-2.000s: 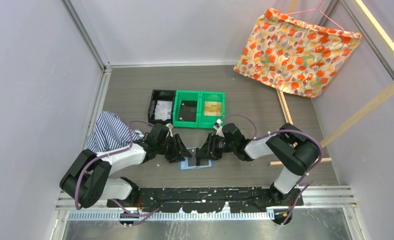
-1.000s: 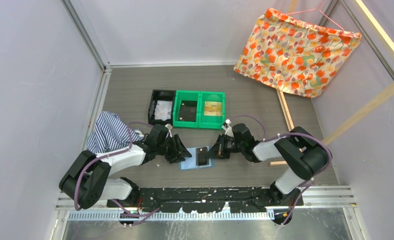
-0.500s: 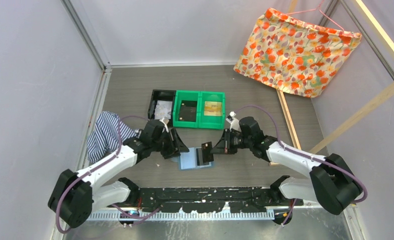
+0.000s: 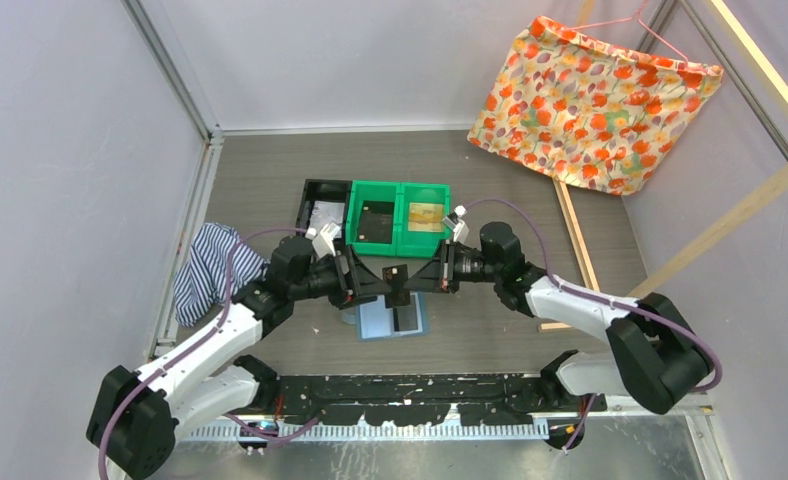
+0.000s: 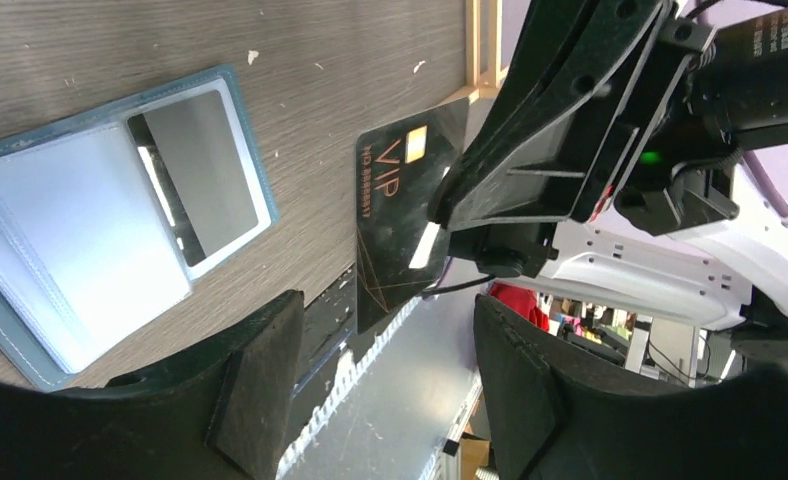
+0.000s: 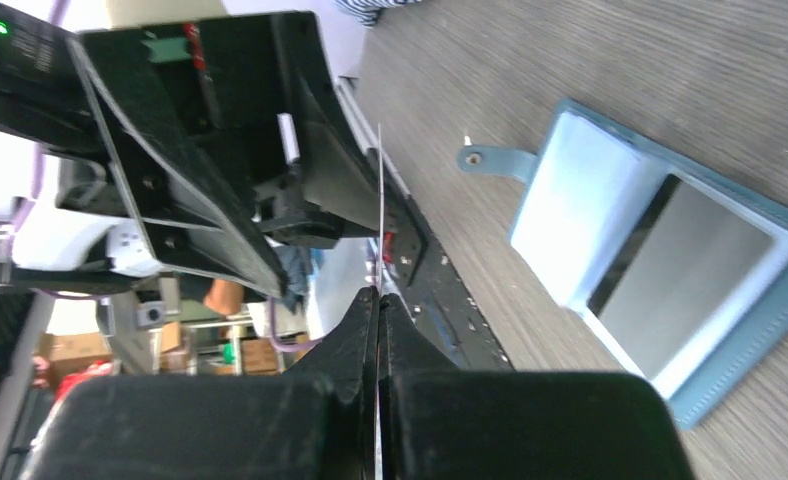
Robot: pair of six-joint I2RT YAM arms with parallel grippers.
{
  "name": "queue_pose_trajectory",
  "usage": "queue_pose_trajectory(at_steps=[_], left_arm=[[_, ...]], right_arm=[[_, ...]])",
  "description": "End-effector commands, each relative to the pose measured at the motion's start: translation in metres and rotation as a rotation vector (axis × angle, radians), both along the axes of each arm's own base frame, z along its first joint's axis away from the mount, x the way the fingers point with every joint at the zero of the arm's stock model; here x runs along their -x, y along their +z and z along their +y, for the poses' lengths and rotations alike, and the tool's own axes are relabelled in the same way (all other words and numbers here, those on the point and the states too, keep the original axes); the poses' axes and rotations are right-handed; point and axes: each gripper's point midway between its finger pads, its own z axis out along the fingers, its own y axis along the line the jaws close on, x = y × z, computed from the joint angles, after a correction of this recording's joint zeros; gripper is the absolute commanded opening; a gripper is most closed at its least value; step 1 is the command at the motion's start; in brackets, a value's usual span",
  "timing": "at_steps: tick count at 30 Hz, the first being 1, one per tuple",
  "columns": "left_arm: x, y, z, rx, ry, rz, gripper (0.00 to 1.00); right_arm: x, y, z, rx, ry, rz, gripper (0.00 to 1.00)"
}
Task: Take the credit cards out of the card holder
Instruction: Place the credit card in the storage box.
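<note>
The teal card holder point(image 4: 378, 324) lies open on the table, also in the left wrist view point(image 5: 90, 240) and the right wrist view point(image 6: 570, 200). A greyish card with a dark stripe point(image 6: 685, 275) sits in its clear pocket point(image 5: 198, 168). My right gripper point(image 4: 414, 282) is shut on the dark VIP card point(image 5: 398, 225), holding it upright above the table; that card point(image 4: 398, 281) shows edge-on in the right wrist view point(image 6: 379, 200). My left gripper point(image 4: 374, 286) is open and empty, facing the card from the left, its fingers point(image 5: 260, 390) apart from it.
Two green bins point(image 4: 400, 218) and a black bin point(image 4: 323, 212) stand just behind the grippers. A striped cloth point(image 4: 210, 268) lies at the left. A floral cloth point(image 4: 595, 100) hangs at the back right. A wooden strip point(image 4: 570, 225) lies on the right.
My right gripper has lifted the dark card off the holder and raised it. My left arm has risen and turned its open jaws toward the card.
</note>
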Motion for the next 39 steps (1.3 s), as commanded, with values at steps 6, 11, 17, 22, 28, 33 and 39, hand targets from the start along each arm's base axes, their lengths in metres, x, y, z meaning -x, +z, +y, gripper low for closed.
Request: queue_pose_trajectory(at_steps=[6,11,17,22,28,33,39], left_arm=[[-0.001,0.013,-0.008,0.134,0.001,-0.027,0.61],[-0.006,0.016,-0.01,0.157,0.014,-0.027,0.56],[-0.011,0.015,-0.014,0.169,0.022,-0.014,0.46],[-0.013,0.012,-0.013,0.17,0.042,0.0,0.27],[-0.015,0.012,-0.011,0.166,0.067,-0.003,0.1],[-0.019,0.017,-0.008,0.149,0.089,-0.014,0.01],[-0.03,0.004,0.016,-0.015,0.228,-0.002,0.01]], right_arm=[[-0.003,0.039,0.015,-0.262,0.021,0.049,0.01],[-0.001,0.03,0.017,-0.229,0.03,0.062,0.01],[0.002,0.026,0.021,-0.219,0.051,0.07,0.01],[0.005,0.019,0.023,-0.2,0.063,0.081,0.01],[0.007,0.01,0.022,-0.175,0.067,0.098,0.01],[0.006,-0.003,0.02,-0.116,0.069,0.111,0.4],[0.001,-0.016,-0.027,0.232,-0.057,-0.031,0.71]])
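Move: The black credit card, still pinched upright by its right edge in the right gripper, has its middle about 4 cm to the left hand's right and 1 cm ahead, just below. From the right hand, that middle is some 3 cm left, and the left hand's open fingers about 7 cm left. The card holder lies some 14 cm beneath the hands, 4 cm right of the left one and 1 cm back; the green storage box is about 19 cm ahead of it, 4 cm right. Bringing the card about 2 cm left with a tilt of some 10 degrees, the right hand meets the left, which dips slightly, recovers, then edges right and forward and closes from well open to shut on the card's free edge. Only then do the right fingers open and come free, the hand sinking about 3 cm and drawing back right; the left keeps its pinch and eases back left. ##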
